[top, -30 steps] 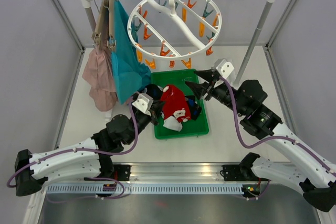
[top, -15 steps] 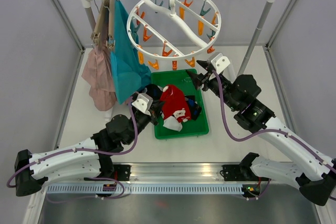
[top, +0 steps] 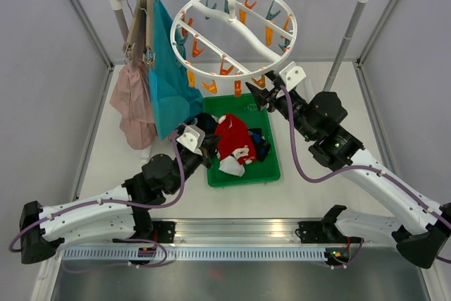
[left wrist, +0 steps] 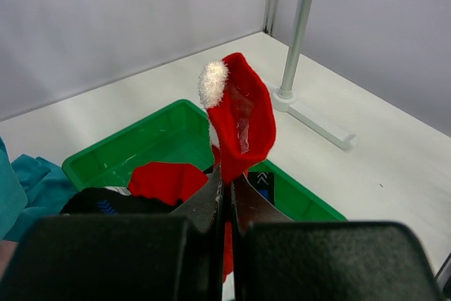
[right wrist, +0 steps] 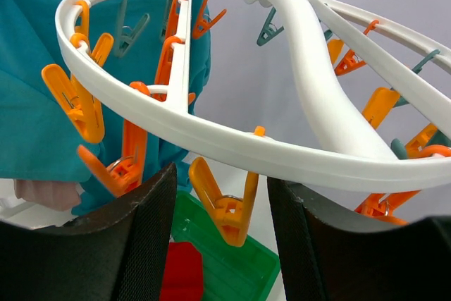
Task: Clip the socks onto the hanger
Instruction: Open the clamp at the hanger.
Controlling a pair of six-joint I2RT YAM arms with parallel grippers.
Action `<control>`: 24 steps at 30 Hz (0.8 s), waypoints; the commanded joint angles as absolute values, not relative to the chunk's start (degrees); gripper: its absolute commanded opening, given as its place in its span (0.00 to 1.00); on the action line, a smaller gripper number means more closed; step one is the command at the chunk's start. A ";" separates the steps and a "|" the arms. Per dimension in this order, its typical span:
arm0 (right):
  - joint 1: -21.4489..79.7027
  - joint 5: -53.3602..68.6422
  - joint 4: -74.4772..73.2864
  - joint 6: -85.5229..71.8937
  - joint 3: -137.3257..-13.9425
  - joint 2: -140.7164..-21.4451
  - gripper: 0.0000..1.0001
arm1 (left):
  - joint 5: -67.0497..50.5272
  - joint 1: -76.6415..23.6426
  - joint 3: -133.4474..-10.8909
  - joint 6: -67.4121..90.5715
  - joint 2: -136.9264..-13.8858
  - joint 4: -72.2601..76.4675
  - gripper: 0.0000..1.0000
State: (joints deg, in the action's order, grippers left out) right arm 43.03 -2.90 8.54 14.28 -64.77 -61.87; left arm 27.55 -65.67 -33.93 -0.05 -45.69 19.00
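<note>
The white ring hanger [top: 248, 39] hangs from the rail, its orange and teal clips pointing down. My right gripper [top: 259, 94] is open just under its front rim. In the right wrist view the fingers stand either side of one orange clip [right wrist: 229, 206] below the rim [right wrist: 211, 135], not touching it. My left gripper [top: 209, 149] is shut on a red sock with a white fluffy end [left wrist: 239, 114] and holds it upright over the green tray [top: 269, 168]. More red socks [top: 232, 139] and dark socks [top: 262, 144] lie in the tray.
A teal cloth [top: 169, 89] and a pink garment [top: 134, 103] hang at the rail's left end, close to the hanger. The rail's right post [top: 345, 40] stands behind my right arm, and its foot [left wrist: 313, 118] lies past the tray.
My right gripper has risen and moved toward the rail from above the tray's back corner to the hanger's front rim. The hanger has swung slightly. My left arm has held still with the red sock.
</note>
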 commanded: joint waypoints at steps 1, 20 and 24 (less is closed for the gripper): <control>43.42 -3.60 11.69 14.94 -67.32 -62.75 0.60 | 28.56 -65.92 -34.45 -0.88 -44.83 20.65 0.02; 46.93 -8.70 8.97 10.03 -70.04 -64.42 0.27 | 28.21 -65.92 -34.89 -1.23 -45.18 21.36 0.02; 48.34 -10.54 4.50 5.12 -71.80 -64.77 0.16 | 28.21 -65.92 -35.42 -1.14 -45.88 21.97 0.02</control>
State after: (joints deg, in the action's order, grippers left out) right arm 47.48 -7.99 7.09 9.91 -68.29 -64.64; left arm 27.55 -65.67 -33.93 -0.05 -45.50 19.40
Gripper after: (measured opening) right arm 0.379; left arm 0.031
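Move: The yellow-orange clamp on the hanger's near rim hangs between the right hand's open fingers, about 1 cm ahead and 1 cm left, at its height. The darker orange clamp is some 6 cm left and 1 cm back, the next yellow one about 13 cm left, level with it. A red-orange clamp sits roughly 5 cm ahead and 6 cm right. From the left hand, the aimed-at clamp is about 11 cm ahead, 11 cm right and 13 cm up. Easing forward barely half a centimetre, the right hand settles around the yellow-orange clamp, then closes its fingers from over half open to a bit over a third, pinching the two handles towards each other just under the rim. While squeezing and keeping its pinch, it shifts about 2 cm left and 1 cm back, with only a slight tilt. ##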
